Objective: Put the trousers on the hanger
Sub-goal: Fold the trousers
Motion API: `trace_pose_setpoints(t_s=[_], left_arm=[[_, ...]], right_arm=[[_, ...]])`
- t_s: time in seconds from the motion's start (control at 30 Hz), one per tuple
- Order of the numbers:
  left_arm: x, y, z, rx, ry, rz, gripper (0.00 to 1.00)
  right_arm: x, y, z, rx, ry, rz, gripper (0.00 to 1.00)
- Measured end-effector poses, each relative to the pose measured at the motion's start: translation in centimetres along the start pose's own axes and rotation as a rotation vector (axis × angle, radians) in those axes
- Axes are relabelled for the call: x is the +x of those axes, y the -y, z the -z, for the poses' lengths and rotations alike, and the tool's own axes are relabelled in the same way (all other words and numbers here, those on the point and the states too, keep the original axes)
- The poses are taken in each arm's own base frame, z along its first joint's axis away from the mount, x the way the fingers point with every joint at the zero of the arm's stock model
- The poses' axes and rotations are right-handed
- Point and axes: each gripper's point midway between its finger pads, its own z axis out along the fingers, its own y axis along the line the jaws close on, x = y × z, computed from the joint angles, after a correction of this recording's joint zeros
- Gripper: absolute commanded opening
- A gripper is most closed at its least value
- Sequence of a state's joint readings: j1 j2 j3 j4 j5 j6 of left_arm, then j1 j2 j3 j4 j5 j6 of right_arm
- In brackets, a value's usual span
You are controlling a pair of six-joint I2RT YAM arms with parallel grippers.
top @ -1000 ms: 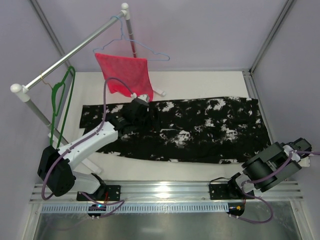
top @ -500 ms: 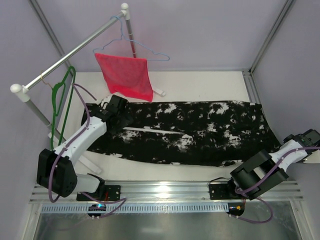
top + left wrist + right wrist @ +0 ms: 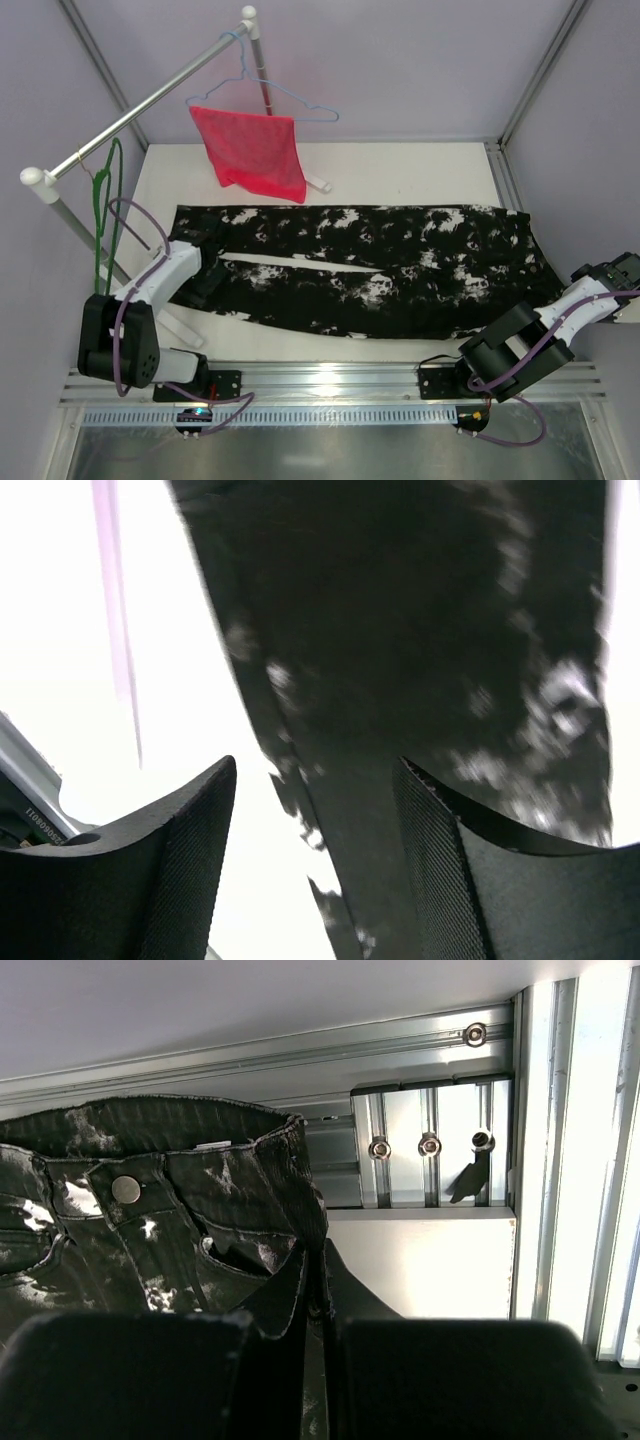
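The black, white-splotched trousers (image 3: pixel 380 265) lie spread flat across the white table, waist to the right. The green hanger (image 3: pixel 103 200) hangs from the rail at the far left, pushed aside by my left arm's cable. My left gripper (image 3: pixel 205 282) sits low over the leg end; in its wrist view the gripper (image 3: pixel 315 770) is open, with the trousers' edge (image 3: pixel 400 630) running between the fingers. My right gripper (image 3: pixel 585 285) is at the waist end. Its wrist view shows the gripper (image 3: pixel 315 1265) shut on the waistband corner of the trousers (image 3: pixel 150 1190).
A red mesh cloth (image 3: pixel 255 150) hangs on a pale blue wire hanger from the slanted rail (image 3: pixel 140 105) at the back left. The rack's foot (image 3: pixel 175 330) lies by the left arm. Aluminium frame bars (image 3: pixel 430 1150) border the table's right side, close to the right gripper.
My left gripper moved from the middle of the trousers to their left leg end and closed partway. The right gripper shut on the waistband and pulled right; the trousers lie flatter.
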State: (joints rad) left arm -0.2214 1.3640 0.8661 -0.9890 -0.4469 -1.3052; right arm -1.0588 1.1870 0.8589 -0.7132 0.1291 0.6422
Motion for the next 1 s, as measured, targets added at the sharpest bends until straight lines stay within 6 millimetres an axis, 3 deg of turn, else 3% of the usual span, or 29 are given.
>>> trace_pose_setpoints(t_s=[0.23,0.5,0.6,0.63,0.67,1.0], left_arm=[[1.4,-2.6,-2.8,-0.127,-0.066,0.117,0.52],[2.4,-2.5,-3.7,-0.162,-0.092,0.195,0.44],[2.4,-2.1,-3.9,-0.149,-0.091,0.227,0.28],[2.3,-1.8,-3.9,-0.138,-0.09,0.236,0.09],[2.3,-1.6,-4.0,-0.133,-0.088,0.249,0.01],[2.3,-1.5,-3.8,-0.072,-0.083,0.282,0.0]], right_arm=[[0.1,-0.1,-0.1,-0.001,-0.004,0.0,0.04],[0.4,0.0,-0.6,0.013,-0.024,0.004,0.04],[0.5,0.0,-0.6,0.014,-0.025,0.004,0.04],[0.4,0.0,-0.6,0.013,-0.025,0.003,0.04],[0.5,0.0,-0.6,0.012,-0.024,0.004,0.04],[0.1,-1.4,1.7,-0.072,0.028,0.005,0.04]])
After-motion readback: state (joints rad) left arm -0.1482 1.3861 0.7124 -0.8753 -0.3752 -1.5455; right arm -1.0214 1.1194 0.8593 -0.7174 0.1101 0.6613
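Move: The left hand's half-open fingers hang over the trousers' near leg. The spot on its near edge that they will grip, just in from the cuff, lies about 5 cm below, 2 cm back and 1 cm left. The rack's white foot lies around 8 cm back and 6 cm left; the far leg's cuff end is roughly 17 cm ahead and 6 cm left. From the right hand, already holding the waistband corner, that grip spot is some 88 cm left, 7 cm ahead and 9 cm lower. The left fingertips come onto the near leg's edge and pinch it between them, closing from about two-thirds open to shut. To get there the hand sinks some 4.5 cm and draws back about 2 cm, turning roughly 15 degrees counter-clockwise. The right hand keeps its grip on the waistband corner and, near the end, begins to lift it by about 2 cm, easing slightly forward. ##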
